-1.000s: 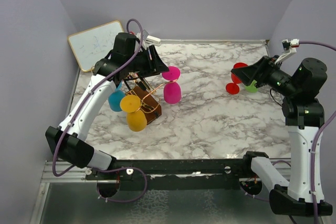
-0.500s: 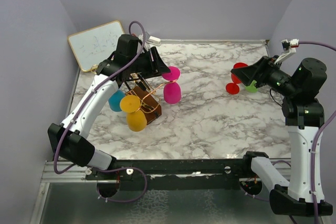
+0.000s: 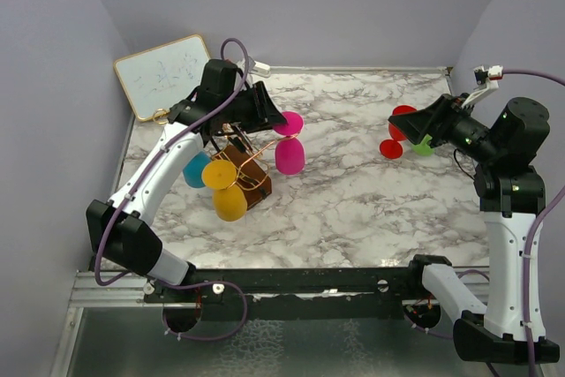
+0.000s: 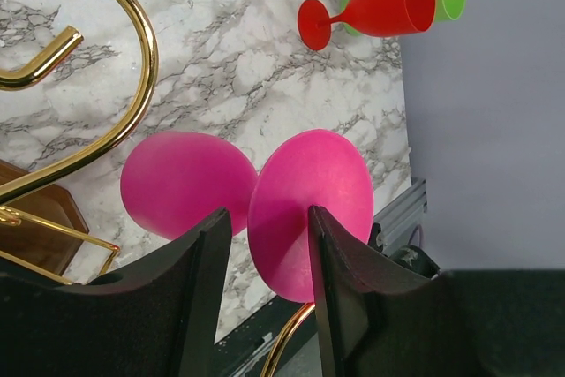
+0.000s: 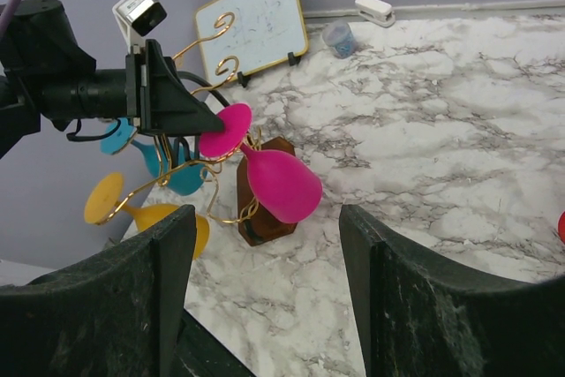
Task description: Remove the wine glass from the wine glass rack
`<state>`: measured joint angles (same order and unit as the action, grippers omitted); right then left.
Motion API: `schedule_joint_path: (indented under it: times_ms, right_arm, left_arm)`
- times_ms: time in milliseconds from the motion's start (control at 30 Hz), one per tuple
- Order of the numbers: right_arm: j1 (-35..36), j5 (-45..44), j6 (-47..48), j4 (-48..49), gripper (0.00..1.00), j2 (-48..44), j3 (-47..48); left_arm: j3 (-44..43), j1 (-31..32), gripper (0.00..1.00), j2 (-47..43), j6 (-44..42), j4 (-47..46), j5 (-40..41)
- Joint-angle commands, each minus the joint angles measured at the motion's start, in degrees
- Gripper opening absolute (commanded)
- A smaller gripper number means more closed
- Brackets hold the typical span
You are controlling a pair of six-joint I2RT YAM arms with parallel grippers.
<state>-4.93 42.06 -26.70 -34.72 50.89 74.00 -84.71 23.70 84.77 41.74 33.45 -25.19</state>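
Observation:
The wine glass rack (image 3: 250,174), gold wire on a dark wooden base (image 5: 265,218), stands at the table's left. A pink wine glass (image 3: 290,156) hangs upside down from its right arm, bowl (image 5: 282,184) tilted down and foot (image 4: 327,183) up. My left gripper (image 3: 281,119) is at that foot. In the left wrist view its jaws (image 4: 267,214) are open astride the disc, whose face lies against the right finger, with a small gap at the left finger. My right gripper (image 3: 397,125) hovers open at the far right, nothing between its fingers (image 5: 267,218).
A yellow glass (image 3: 228,192) and a teal glass (image 3: 194,168) also hang on the rack. A red glass (image 3: 393,134) and a green one (image 3: 424,147) stand under the right gripper. A whiteboard (image 3: 163,72) leans at the back left; a stapler (image 5: 375,9) and small jar (image 5: 340,39) sit by the back wall.
The left arm has shifted slightly right, bringing its gripper onto the pink glass's foot, and its jaws have narrowed a little. The right arm has not moved.

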Motion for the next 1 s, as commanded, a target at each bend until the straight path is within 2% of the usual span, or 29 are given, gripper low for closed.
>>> schedule_joint_path:
  times_ms: [0, 500, 667, 967]
  right_arm:
    - [0.4, -1.7, 0.4, 0.4, 0.65, -0.6, 0.8]
    - [0.4, -3.0, 0.0, 0.6, 0.65, -1.0, 0.7]
    - [0.4, -3.1, -0.2, 0.8, 0.65, -1.1, 0.3]
    - [0.4, -3.4, -0.6, 1.0, 0.65, -1.4, 0.3]
  left_arm:
    - [0.5, 0.0, 0.41, -0.1, 0.4, -2.3, -2.2]
    - [0.0, 0.0, 0.09, -2.4, 2.5, -4.2, -2.5]
    - [0.0, 0.0, 0.03, -3.1, 3.5, -5.4, -2.8]
    - [5.1, 0.0, 0.00, -6.1, 10.6, -16.6, -5.8]
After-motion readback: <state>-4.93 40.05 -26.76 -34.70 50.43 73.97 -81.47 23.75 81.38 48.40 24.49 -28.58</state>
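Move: The pink wine glass hangs upside down with its foot between the left hand's half-open fingers; its middle is about 2 cm back and 2 cm right of that hand, 7 cm lower. Of the glasses still on the rack, the yellow one is some 13 cm back and 14 cm left, the blue one 5 cm back and 21 cm left, both some 6 cm down. From the right hand the pink glass is about 7 cm ahead, 25 cm left and 17 cm lower. The left hand almost stays in place while its fingers close from about half open to nearly shut, pinching the near edge of the pink glass's foot edge-on between the fingertips. As the fingers finish closing it rises about 3 cm, easing roughly 1 cm to the right, and the wrist tips the fingertips up by some 10 degrees, starting to raise the foot from its rack arm. ##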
